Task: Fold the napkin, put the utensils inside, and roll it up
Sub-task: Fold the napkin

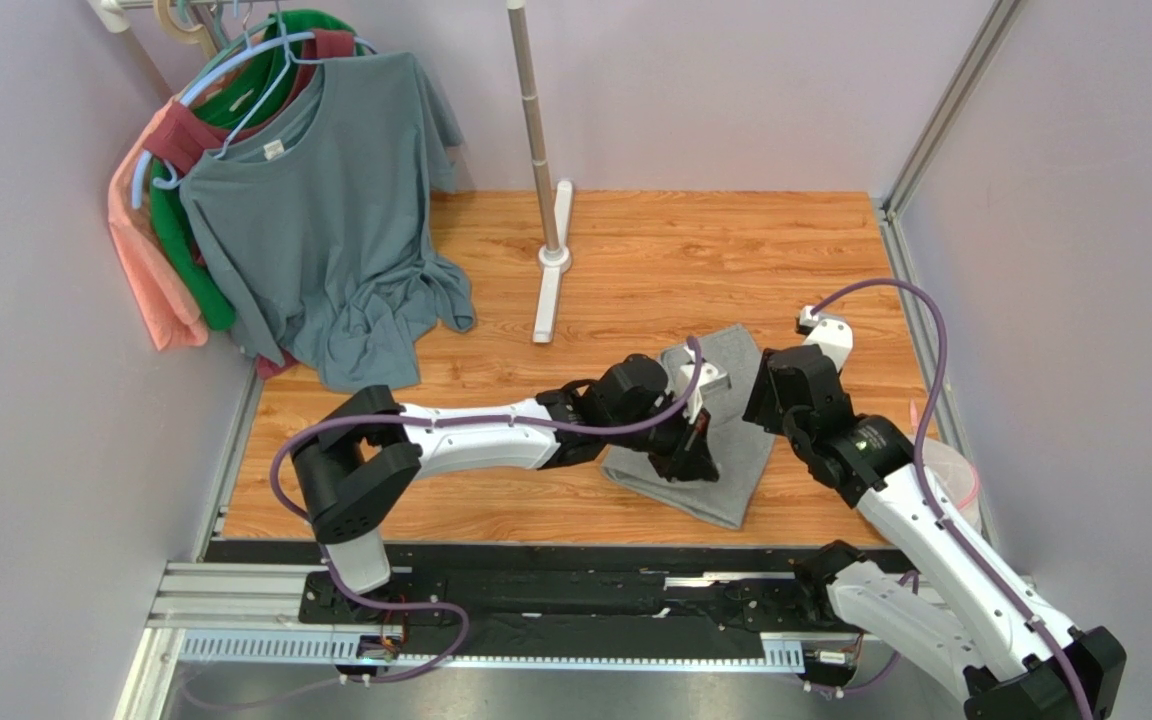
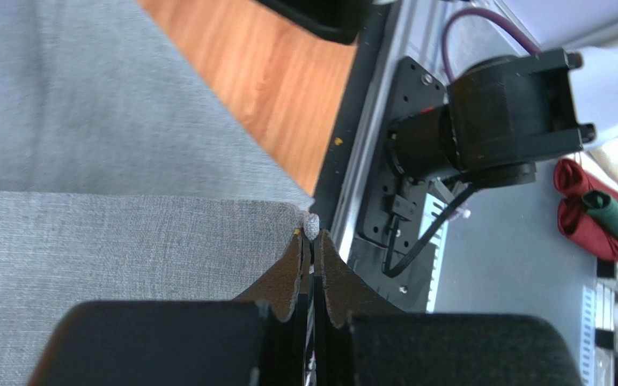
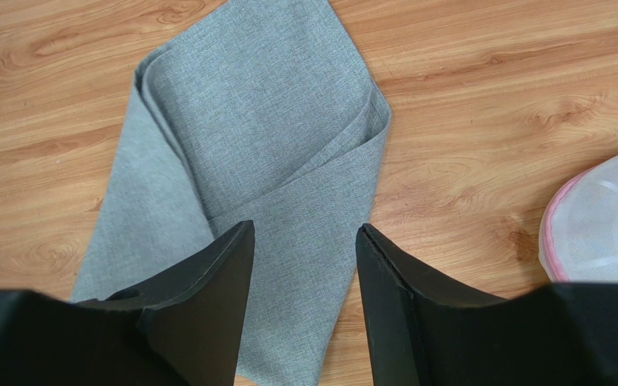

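The grey napkin lies partly folded on the wooden table, right of the middle. In the right wrist view one flap of the napkin is folded diagonally over the rest. My left gripper is shut on a corner of the napkin, and a nub of grey cloth pokes out between its tips. In the top view, the left gripper sits over the cloth's near half. My right gripper hangs open above the napkin's right edge with nothing between its fingers. In the top view, this gripper is by the cloth's right side. No utensils are in view.
Several T-shirts hang on hangers at the back left. A metal pole on a white foot stands at the back middle. A white mesh bag with a pink rim lies right of the napkin. Rolled red and green cloths lie beyond the table's near edge.
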`<state>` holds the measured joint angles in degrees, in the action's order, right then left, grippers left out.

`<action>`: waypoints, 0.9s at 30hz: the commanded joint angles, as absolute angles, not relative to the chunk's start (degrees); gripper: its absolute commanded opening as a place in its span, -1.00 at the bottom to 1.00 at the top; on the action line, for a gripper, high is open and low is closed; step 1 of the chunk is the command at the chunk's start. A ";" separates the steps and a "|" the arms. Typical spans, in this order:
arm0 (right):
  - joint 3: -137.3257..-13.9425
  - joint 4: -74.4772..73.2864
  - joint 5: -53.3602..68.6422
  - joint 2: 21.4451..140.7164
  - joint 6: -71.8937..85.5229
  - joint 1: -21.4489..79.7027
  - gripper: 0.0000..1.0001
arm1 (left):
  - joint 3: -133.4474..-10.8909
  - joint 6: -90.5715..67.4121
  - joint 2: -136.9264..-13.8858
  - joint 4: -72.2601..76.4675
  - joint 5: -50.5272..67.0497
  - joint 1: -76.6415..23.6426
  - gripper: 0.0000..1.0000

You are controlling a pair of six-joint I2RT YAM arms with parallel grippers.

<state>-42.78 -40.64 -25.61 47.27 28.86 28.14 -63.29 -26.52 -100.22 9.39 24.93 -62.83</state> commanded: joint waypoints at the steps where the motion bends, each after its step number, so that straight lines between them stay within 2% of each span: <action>1: -42.71 -39.99 -27.69 45.88 28.83 27.69 0.08 | -67.58 -22.42 -101.51 11.78 29.35 -64.95 -1.00; 8: -43.68 -40.08 -27.16 45.70 28.83 27.69 0.08 | -69.79 -18.37 -104.67 5.45 26.20 -66.97 -1.00; 13: -43.68 -40.17 -26.72 44.91 28.65 27.69 0.08 | -70.84 -17.40 -106.26 2.90 18.13 -66.97 -1.00; 27: -40.08 -41.22 -24.70 43.69 29.88 27.69 0.08 | -69.79 -19.87 -103.98 7.73 6.51 -67.15 -1.00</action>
<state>-41.15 -40.97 -25.10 45.15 28.97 27.92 -68.42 -19.84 -107.07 3.95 11.97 -66.78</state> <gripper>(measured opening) 0.539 0.017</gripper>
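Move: The napkin's loose left corner is already pinched in the left fingers. The spot on its lower layer where this flap comes down is about 1 cm ahead, 1 cm right and 6 cm below the left hand. The napkin's near corner is roughly 8 cm back and 5 cm right of the left hand, its left fold some 14 cm left and level with it. From the right hand the spot lies about 8 cm back, 6 cm left and 7 cm below. The napkin's flap, still pinched in the shut left fingers, is first drawn about 2.5 cm back and 2 cm right, then lowered some 5 cm onto the layer beneath while the hand comes forward again by about 4 cm. The wrist tips the rightward-pointing fingers about 10 degrees more steeply down as they lay the cloth down. ##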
